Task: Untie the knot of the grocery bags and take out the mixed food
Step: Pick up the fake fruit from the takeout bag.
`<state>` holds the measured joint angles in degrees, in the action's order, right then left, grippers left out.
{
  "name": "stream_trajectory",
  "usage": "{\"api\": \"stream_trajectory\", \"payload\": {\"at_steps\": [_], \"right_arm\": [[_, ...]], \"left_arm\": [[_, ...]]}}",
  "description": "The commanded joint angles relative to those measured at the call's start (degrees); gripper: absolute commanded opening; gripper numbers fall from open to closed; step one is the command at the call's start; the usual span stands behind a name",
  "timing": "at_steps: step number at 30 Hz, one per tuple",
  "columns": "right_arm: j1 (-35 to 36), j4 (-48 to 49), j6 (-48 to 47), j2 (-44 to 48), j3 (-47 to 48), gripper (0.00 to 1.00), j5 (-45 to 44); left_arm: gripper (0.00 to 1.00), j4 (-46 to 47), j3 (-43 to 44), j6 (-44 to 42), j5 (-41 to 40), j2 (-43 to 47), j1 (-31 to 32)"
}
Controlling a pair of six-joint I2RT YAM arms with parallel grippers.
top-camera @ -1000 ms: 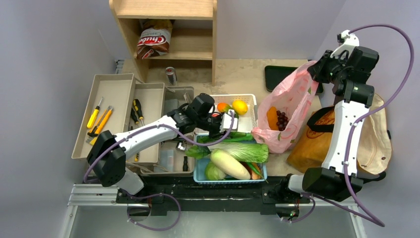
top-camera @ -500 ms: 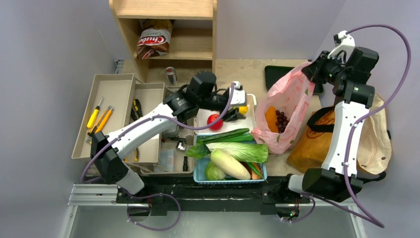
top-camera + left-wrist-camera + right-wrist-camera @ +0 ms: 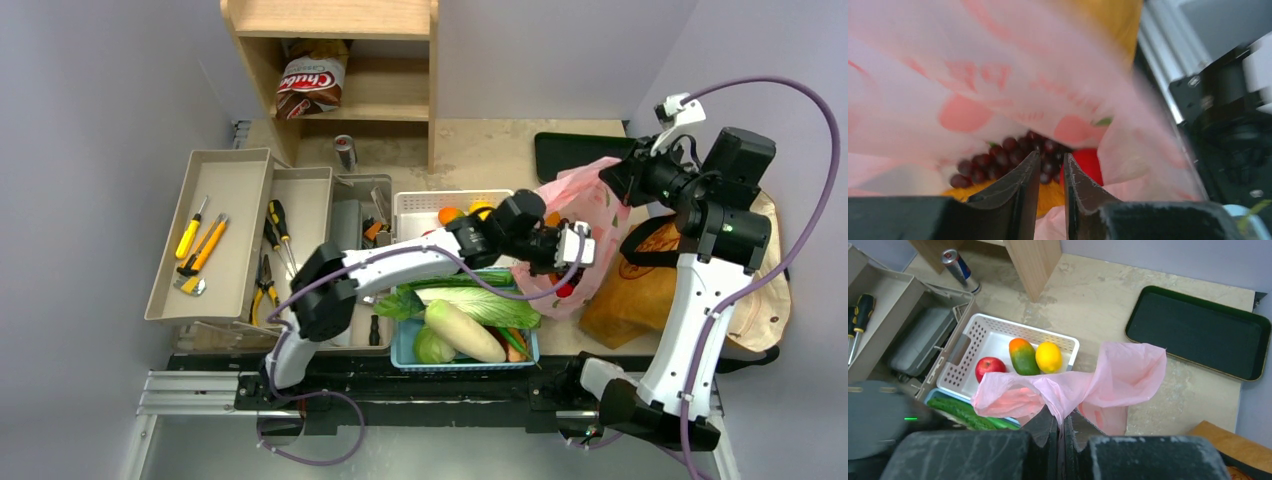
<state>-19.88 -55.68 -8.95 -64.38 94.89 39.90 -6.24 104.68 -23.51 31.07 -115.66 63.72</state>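
Note:
My right gripper [image 3: 1062, 420] [image 3: 615, 180] is shut on the rim of the thin pink bag [image 3: 1073, 385] [image 3: 585, 200] and holds its mouth up and open. No knot shows. My left gripper [image 3: 575, 245] [image 3: 1052, 156] reaches into that bag, jaws a narrow gap apart with nothing between them. Just past its tips lie dark grapes [image 3: 998, 162], a red apple [image 3: 1088, 162] and something orange [image 3: 1048, 197]. The brown paper bag [image 3: 630, 290] stands right of the pink one.
A white basket [image 3: 998, 322] holds a red apple [image 3: 989, 367], a mango [image 3: 1023, 356] and a yellow fruit [image 3: 1048, 356]. The blue basket [image 3: 400, 355] holds napa cabbage [image 3: 490, 305] and daikon [image 3: 462, 330]. Tool trays [image 3: 210, 230], shelf [image 3: 330, 20], can [image 3: 345, 152], dark tray [image 3: 1198, 332].
The left arm carried a red apple to the white basket, let it go there, then swung right into the pink bag. The right gripper has raised the bag's rim a little.

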Motion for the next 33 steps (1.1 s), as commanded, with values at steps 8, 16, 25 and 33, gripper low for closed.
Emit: {"api": "stream_trajectory", "payload": {"at_steps": [8, 16, 25, 33], "right_arm": [[-0.1, -9.2, -5.8, 1.9, 1.6, 0.00, 1.1], [0.0, -9.5, -4.1, 0.9, 2.2, 0.00, 4.6], [0.0, -5.2, 3.4, -0.9, 5.3, 0.00, 12.5], [0.1, -4.0, 8.4, 0.1, 8.3, 0.00, 15.1]], "left_arm": [[0.55, 7.4, 5.8, -3.4, -23.7, -13.5, -0.6], [0.78, 6.3, 8.5, 1.9, -18.5, -15.9, -0.8], [0.85, 1.7, 17.0, 1.1, -12.6, -22.6, -0.4], [0.93, -3.7, 21.4, -2.6, -12.8, -25.2, 0.9]]}}
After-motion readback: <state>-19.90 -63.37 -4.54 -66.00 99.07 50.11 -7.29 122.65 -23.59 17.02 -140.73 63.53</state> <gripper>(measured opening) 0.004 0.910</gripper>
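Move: The grapes in the pink bag lie some 8 cm ahead of the left hand, 8 cm to its right and about 16 cm below. The yellow-orange piece is tucked beside and under them, about 4 cm nearer on their left; the red fruit is some 8 cm back from the grapes, level with them sideways. From the right hand, which holds the bag's rim, the grapes are about 14 cm back, 1 cm left and 27 cm below. The grapes in the pink bag are what the left hand goes down for: it dives about 13 cm and 8 cm forward, backs up 3 cm or so, then sinks again while shifting right, swinging counter-clockwise and spreading its nearly shut fingers almost fully, one to either side of the bunch. The right hand keeps its pinch on the bag's rim, easing left and slightly back, dipping and rising again. ##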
